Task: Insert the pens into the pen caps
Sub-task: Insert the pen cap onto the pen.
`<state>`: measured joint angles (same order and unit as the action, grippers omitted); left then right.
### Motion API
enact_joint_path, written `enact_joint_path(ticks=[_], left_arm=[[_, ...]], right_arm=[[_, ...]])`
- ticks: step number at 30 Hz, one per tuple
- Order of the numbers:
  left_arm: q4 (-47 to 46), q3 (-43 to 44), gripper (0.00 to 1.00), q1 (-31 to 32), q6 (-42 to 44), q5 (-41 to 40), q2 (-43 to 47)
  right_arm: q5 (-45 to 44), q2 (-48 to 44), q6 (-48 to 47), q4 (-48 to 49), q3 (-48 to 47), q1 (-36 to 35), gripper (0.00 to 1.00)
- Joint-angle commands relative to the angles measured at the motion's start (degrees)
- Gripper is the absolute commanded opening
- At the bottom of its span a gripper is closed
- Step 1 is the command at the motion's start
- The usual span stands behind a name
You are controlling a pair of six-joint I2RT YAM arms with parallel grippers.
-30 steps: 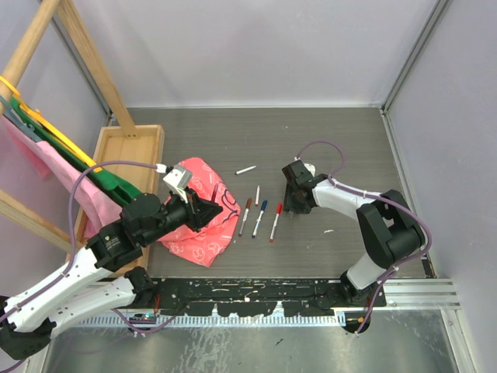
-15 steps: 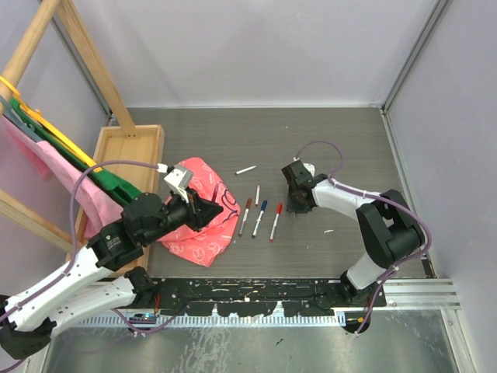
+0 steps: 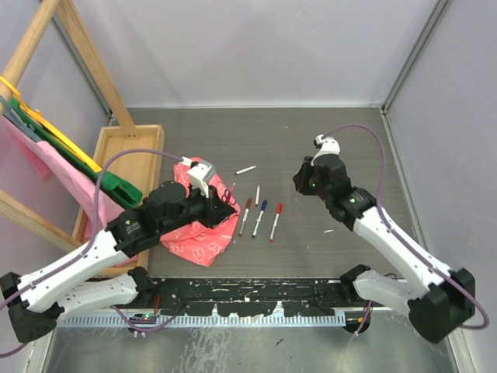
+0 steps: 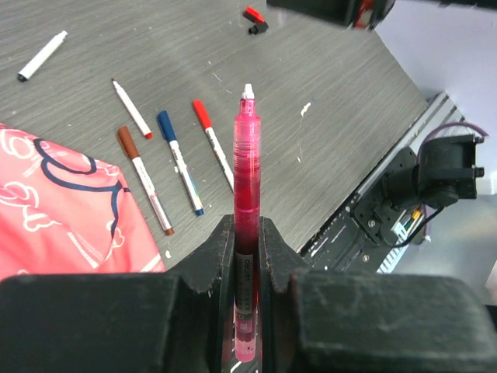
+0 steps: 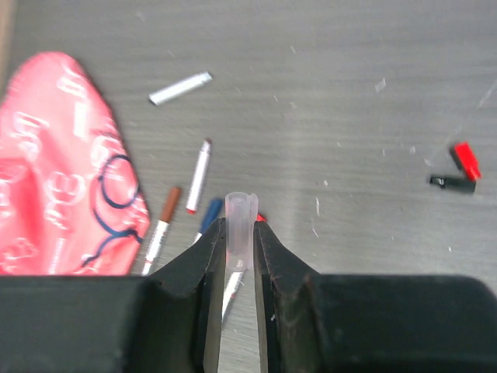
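My left gripper (image 4: 247, 227) is shut on a translucent red pen (image 4: 247, 159), whose white tip points away over the table; from above this gripper (image 3: 223, 203) hangs by the pink cloth. Raised above the table right of the pens, my right gripper (image 5: 239, 233) (image 3: 304, 183) is shut on a clear pen cap (image 5: 241, 214) with its open end outward. Three white pens with brown (image 3: 245, 216), blue (image 3: 260, 217) and red (image 3: 276, 221) ends lie side by side. A short pen (image 3: 257, 194) and a white one (image 3: 246, 169) lie beyond them. A red cap (image 5: 466, 159) and a black cap (image 5: 452, 183) lie together.
A pink patterned cloth (image 3: 194, 229) lies left of the pens, under my left arm. A wooden tray (image 3: 128, 148) and a wooden frame hung with coloured cloths (image 3: 46, 132) stand at the far left. A metal rail (image 3: 256, 299) runs along the near edge.
My right gripper closed on the clear cap and rose from the table, moving back and right. My left arm carried the red pen a little to the right.
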<state>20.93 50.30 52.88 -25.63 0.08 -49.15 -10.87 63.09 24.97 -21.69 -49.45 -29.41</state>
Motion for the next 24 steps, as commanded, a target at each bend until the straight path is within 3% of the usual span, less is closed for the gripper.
enact_joint_path(ticks=[1, 8, 15, 24], left_arm=[[-2.23, 3.35, 0.0, 5.12, 1.69, -3.43, -2.38], [-5.95, 6.7, 0.0, 16.2, 1.82, -13.41, -8.81], [-12.36, 7.66, 0.0, 18.28, -0.21, -13.98, -11.92], [-17.13, 8.66, 0.0, 18.44, -0.21, -12.71, -13.08]], right_arm=[[3.05, -10.01, -1.9, 10.71, 3.19, -0.21, 0.0], [6.69, -24.74, 0.46, 15.14, 5.89, -0.21, 0.0], [12.94, -32.22, 6.52, 20.86, 7.03, -0.21, 0.0], [22.6, -31.05, 19.15, 33.53, 9.2, -0.17, 0.0]])
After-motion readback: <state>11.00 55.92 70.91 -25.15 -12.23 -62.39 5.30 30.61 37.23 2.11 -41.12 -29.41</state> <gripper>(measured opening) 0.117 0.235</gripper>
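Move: The clear pen cap in the right fingers is some 20 cm to the right of the left hand, 13 cm ahead and 9 cm lower; the blue pen lies about 9 cm right, 9 cm ahead and 24 cm down, the red pen 8 cm ahead and 15 cm right. From the right hand, the pink pen in the left fingers is about 20 cm left, 12 cm back and 10 cm up; the red pen lies 5 cm left, 6 cm back and 16 cm below. Up, fast, by about 20 cm, the right hand lifts the pen cap clear of the table while drawing back some 8 cm, its fingers tilting up out of their downward slant and the wrist rolling left side up. The left hand sweeps right and somewhat back towards the cap, swinging slightly clockwise; both grips hold. ##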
